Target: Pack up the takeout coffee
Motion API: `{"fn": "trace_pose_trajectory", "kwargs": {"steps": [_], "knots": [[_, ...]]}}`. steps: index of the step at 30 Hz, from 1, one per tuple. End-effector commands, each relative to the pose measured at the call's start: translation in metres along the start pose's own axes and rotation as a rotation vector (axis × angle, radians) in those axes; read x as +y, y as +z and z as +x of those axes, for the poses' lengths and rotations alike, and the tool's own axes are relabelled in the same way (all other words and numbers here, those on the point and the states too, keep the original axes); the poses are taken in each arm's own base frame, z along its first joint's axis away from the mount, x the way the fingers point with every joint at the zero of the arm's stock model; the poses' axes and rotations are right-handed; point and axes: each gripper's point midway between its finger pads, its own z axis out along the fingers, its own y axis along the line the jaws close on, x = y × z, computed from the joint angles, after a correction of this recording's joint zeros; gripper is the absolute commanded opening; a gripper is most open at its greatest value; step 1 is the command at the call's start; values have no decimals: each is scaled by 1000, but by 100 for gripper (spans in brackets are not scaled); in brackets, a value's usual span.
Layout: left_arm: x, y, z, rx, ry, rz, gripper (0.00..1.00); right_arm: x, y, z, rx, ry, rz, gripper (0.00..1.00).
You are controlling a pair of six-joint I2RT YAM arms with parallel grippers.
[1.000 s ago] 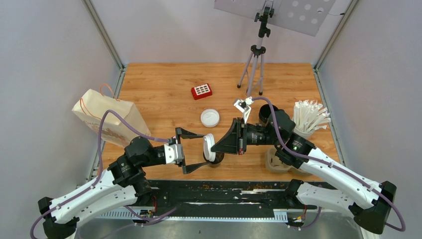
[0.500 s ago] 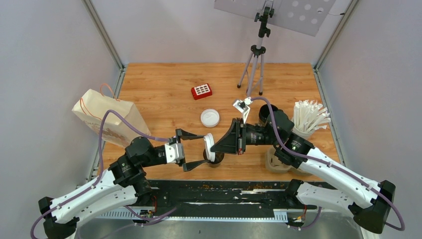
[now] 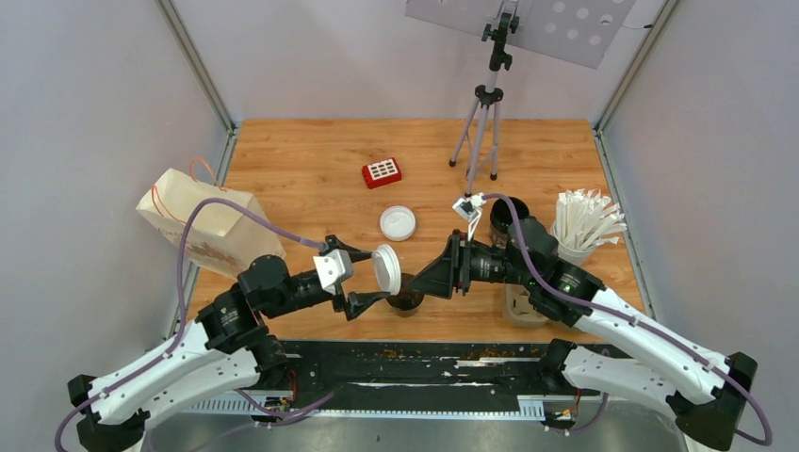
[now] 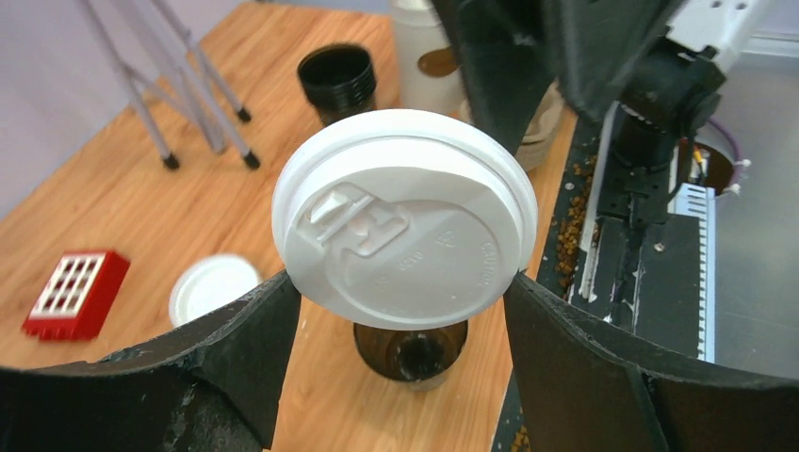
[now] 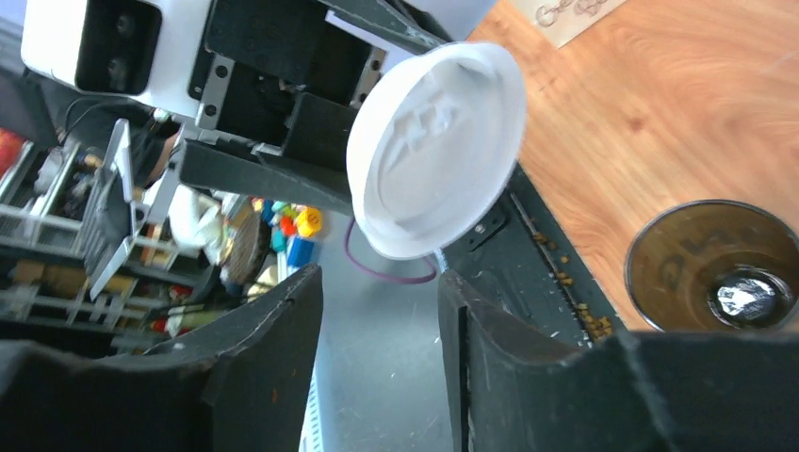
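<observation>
A white lid hangs tilted above the table with my left gripper shut on its rim; the left wrist view shows the lid pinched between both fingers. Just below it stands the takeout coffee, a small black cup with its mouth uncovered. My right gripper is open just right of the cup, with nothing between its fingers. From the right wrist, the lid is ahead of that gripper and the cup lies to the right.
A second white lid lies behind the cup. A paper bag stands at the left, a red box and a tripod farther back. Stacked black cups, a cup of straws and a cardboard tray sit at the right.
My right gripper has let go of the lid, opened and moved only slightly. My left gripper has closed on the lid and carried it slightly left.
</observation>
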Motion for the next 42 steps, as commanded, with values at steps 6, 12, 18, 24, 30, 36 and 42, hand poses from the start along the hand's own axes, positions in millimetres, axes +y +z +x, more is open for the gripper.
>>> {"fn": "trace_pose_trajectory", "kwargs": {"steps": [6, 12, 18, 24, 30, 36, 42], "knots": [[29, -10, 28, 399, -182, -195, 81, -52, -45, -17, -174, -40, 384, 100], [26, 6, 25, 511, -246, -177, 81, -62, -69, -21, -211, -68, 500, 100], [26, 22, 35, 708, -258, -230, 80, -64, -94, -25, -286, -95, 553, 100], [15, 47, 62, 860, -235, -228, 80, -61, -108, -30, -326, -125, 572, 100], [8, 58, 84, 1011, -228, -209, 80, -60, -118, -31, -342, -147, 590, 100], [8, 63, 102, 1125, -197, -205, 80, -58, -124, -34, -364, -165, 594, 100], [4, 61, 114, 1180, -199, -184, 81, -57, -125, -36, -364, -177, 599, 100]]}}
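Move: The left hand holds the lid on edge; the open brown cup it is meant for stands about 3 cm ahead, 6 cm to the right and some 19 cm below. The stack of white lids lies about 21 cm beyond that cup. From the right hand the brown cup is roughly 5 cm ahead and 22 cm below; the dark cup stack stands about 22 cm ahead and 24 cm to its right, the cup holder 4 cm ahead and 31 cm right. Keeping its pinch on the lid, the left hand edges forward, then swings right and mainly down, about 12 cm in all, rolling until its fingers point steeply down and bringing the lid to the brown cup's rim; whether it touches can't be seen. The right hand, already clear of the lid, opens fully and backs off some 13 cm to the right, slightly forward and down, turning clockwise. ##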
